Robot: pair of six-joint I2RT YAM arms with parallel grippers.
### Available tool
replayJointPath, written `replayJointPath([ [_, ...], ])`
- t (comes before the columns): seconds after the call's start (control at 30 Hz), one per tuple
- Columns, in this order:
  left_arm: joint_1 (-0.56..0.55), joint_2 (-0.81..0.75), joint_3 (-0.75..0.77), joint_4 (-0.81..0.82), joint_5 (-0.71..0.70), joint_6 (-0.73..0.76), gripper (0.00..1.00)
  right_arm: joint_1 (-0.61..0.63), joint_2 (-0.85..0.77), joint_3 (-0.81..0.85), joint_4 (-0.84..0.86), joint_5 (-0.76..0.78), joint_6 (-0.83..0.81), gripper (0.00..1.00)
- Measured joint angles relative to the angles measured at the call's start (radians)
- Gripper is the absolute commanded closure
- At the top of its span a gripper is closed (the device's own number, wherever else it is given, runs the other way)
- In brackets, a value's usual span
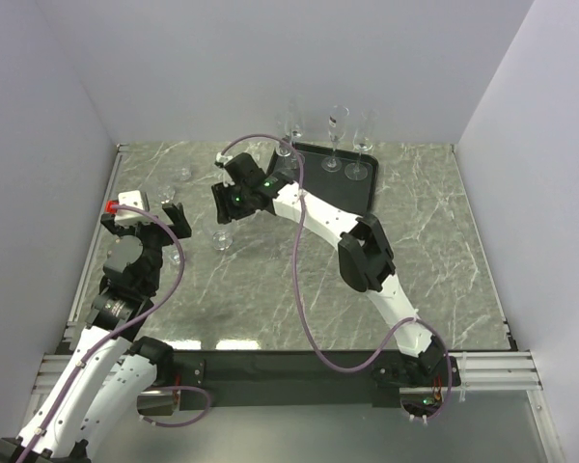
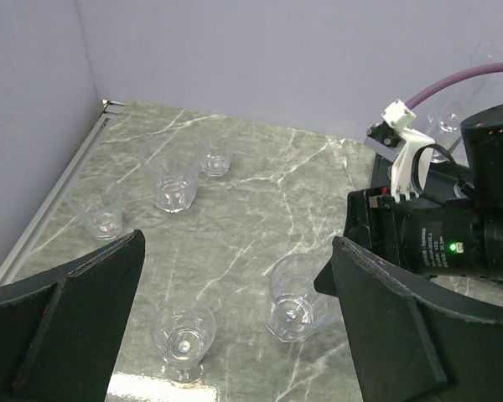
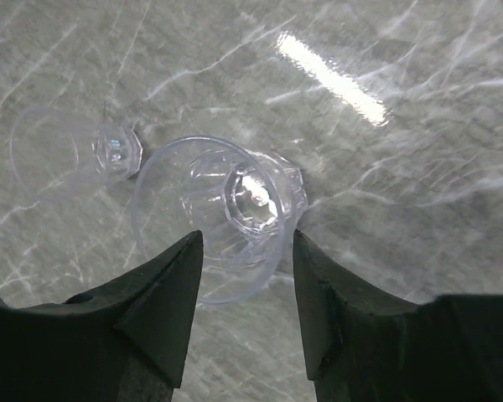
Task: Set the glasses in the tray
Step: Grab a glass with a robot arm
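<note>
A clear tumbler [image 3: 226,209] stands on the marble between the fingers of my right gripper [image 3: 245,243], which is open; a small gap shows at the right finger. The same tumbler [image 1: 222,239] sits left of centre, under my right gripper [image 1: 220,207]. The black tray [image 1: 314,154] lies at the back with three tall stemmed glasses [image 1: 336,135] on or beside it. My left gripper [image 2: 235,335] is wide open and holds nothing, well above a small footed glass [image 2: 183,335]. Beyond it stand a larger tumbler [image 2: 174,180] and two small ones [image 2: 215,161].
White walls close the table at the left, back and right. The right arm's camera body and purple cable [image 2: 453,243] crowd the right of the left wrist view. A second small glass [image 3: 67,155] stands just left of the tumbler under my right gripper.
</note>
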Motion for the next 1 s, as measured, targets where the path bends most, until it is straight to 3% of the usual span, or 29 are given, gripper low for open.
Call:
replayJointPath([
  [0.37, 0.000, 0.000, -0.002, 0.000, -0.002, 0.000, 0.01, 0.021, 0.005, -0.002, -0.001, 0.068, -0.008, 0.65],
  [1.0, 0.000, 0.000, -0.006, 0.024, -0.002, 0.000, 0.01, 0.037, 0.049, -0.002, -0.001, 0.132, -0.028, 0.77],
])
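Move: The large glass stands just beside and below the right fingers, its middle about 2 cm back, 3 cm left and 7 cm down. A small glass stands some 10 cm to the left of it and 4 cm nearer the base; another glass is about 14 cm left and 11 cm beyond it. The tray's middle is some 22 cm right, 13 cm ahead. From the left hand, the large glass lies about 9 cm ahead, 16 cm right and 24 cm down. Right fingers close by half across the large glass's rim wall, the hand then sinking some 3 cm. ##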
